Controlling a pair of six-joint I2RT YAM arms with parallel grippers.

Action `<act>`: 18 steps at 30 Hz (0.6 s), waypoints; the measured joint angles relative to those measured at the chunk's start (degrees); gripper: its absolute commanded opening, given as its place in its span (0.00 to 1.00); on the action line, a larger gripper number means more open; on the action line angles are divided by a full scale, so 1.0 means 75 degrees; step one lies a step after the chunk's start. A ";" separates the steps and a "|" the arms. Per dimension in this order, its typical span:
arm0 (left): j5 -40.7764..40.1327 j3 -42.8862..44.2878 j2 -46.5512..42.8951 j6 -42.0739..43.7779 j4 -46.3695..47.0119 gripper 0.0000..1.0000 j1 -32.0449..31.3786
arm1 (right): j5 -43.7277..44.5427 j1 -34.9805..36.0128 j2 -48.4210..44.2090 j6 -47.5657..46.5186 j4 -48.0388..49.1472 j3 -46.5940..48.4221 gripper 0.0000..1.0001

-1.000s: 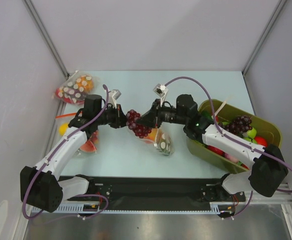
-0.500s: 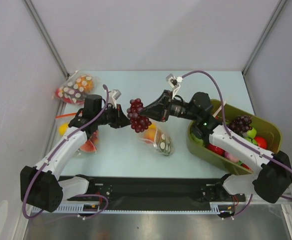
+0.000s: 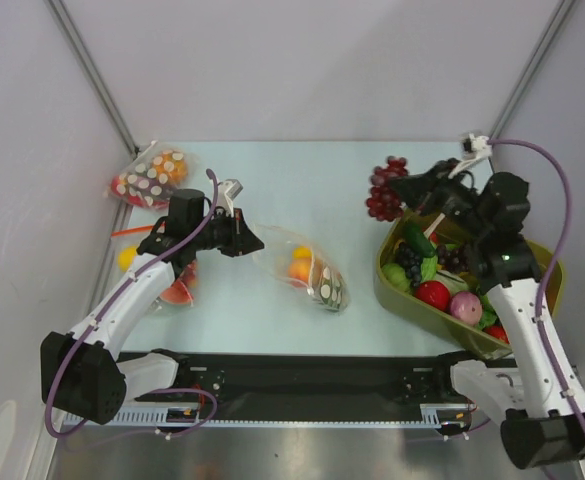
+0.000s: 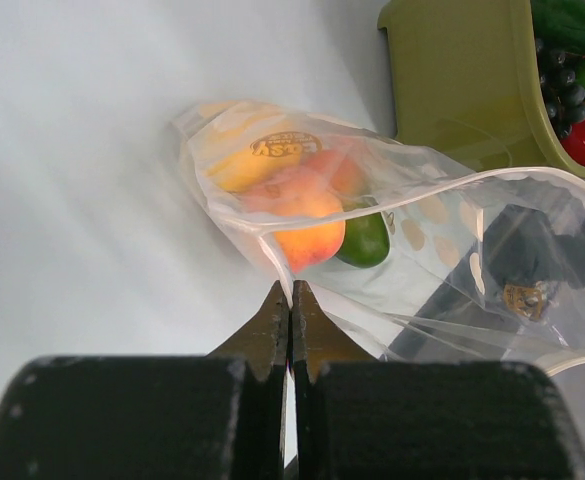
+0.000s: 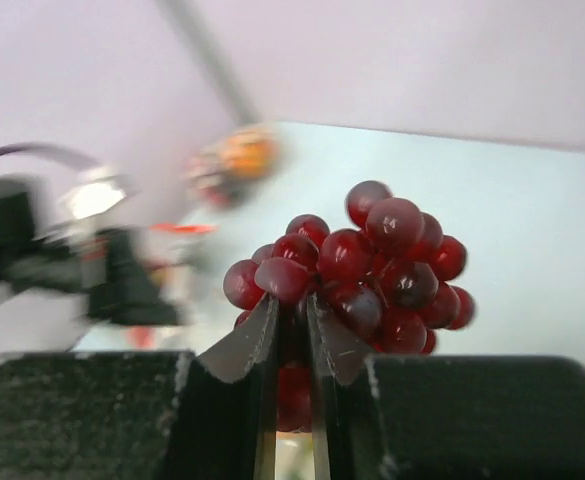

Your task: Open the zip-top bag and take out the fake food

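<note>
The zip-top bag (image 3: pixel 312 272), clear with white dots, lies open at mid-table. My left gripper (image 3: pixel 258 241) is shut on its mouth edge (image 4: pixel 272 245). Inside the bag I see a pink-orange peach (image 4: pixel 302 215), a green piece (image 4: pixel 364 240) and an orange-yellow fruit (image 4: pixel 234 168). My right gripper (image 3: pixel 402 186) hangs in the air over the far left corner of the green bin (image 3: pixel 392 288), shut on a dark red-purple grape bunch (image 3: pixel 384 190). In the right wrist view the grape bunch (image 5: pixel 382 260) sits on the gripper (image 5: pixel 292 305), whose jaws pinch its lower grapes.
The green bin holds several fake fruits, among them another grape bunch (image 3: pixel 409 262). A dotted bag with red and orange contents (image 3: pixel 152 177) lies at the back left. A yellow fruit (image 3: pixel 127 258) and another bag (image 3: pixel 177 290) lie beside my left arm.
My right gripper has pulled the grape bunch away from the bag's mouth, lifted it and swung it right to above the bin. The left gripper has kept its hold and place.
</note>
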 measured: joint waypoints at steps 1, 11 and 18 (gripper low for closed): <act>0.0000 0.0000 0.0000 0.0000 0.0000 0.00 0.0000 | -0.0015 -0.0629 -0.0044 -0.0096 -0.0425 0.0012 0.10; 0.0003 0.0000 0.0000 0.0000 0.0003 0.00 0.0000 | 0.0772 -0.3891 -0.0265 -0.0583 -0.2713 -0.0119 0.10; 0.0006 0.0000 0.0000 0.0000 0.0000 0.00 0.0000 | 0.1201 -0.3882 -0.0306 -0.0632 -0.3013 -0.0653 0.10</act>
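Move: From the right hand, with the red grapes already in its grip, the green bin's middle lies about 21 cm to the right, 8 cm back and some 33 cm below. Inside, the dark grapes are about 18 cm right and 4 cm back, the cucumber 10 cm right and almost level fore and aft, both roughly 30 cm below. The same bin is about 45 cm right of the left hand, 6 cm back and 13 cm below. Swing the right gripper quickly to the right, about 18 cm, to bring the pinched red grapes over the far part of the green bin, sinking as it goes. Then ease nearly straight down, some 11 cm lower in all, turning the wrist about 35 degrees clockwise and tipping the fingers down; keep the grip shut on the bunch. ##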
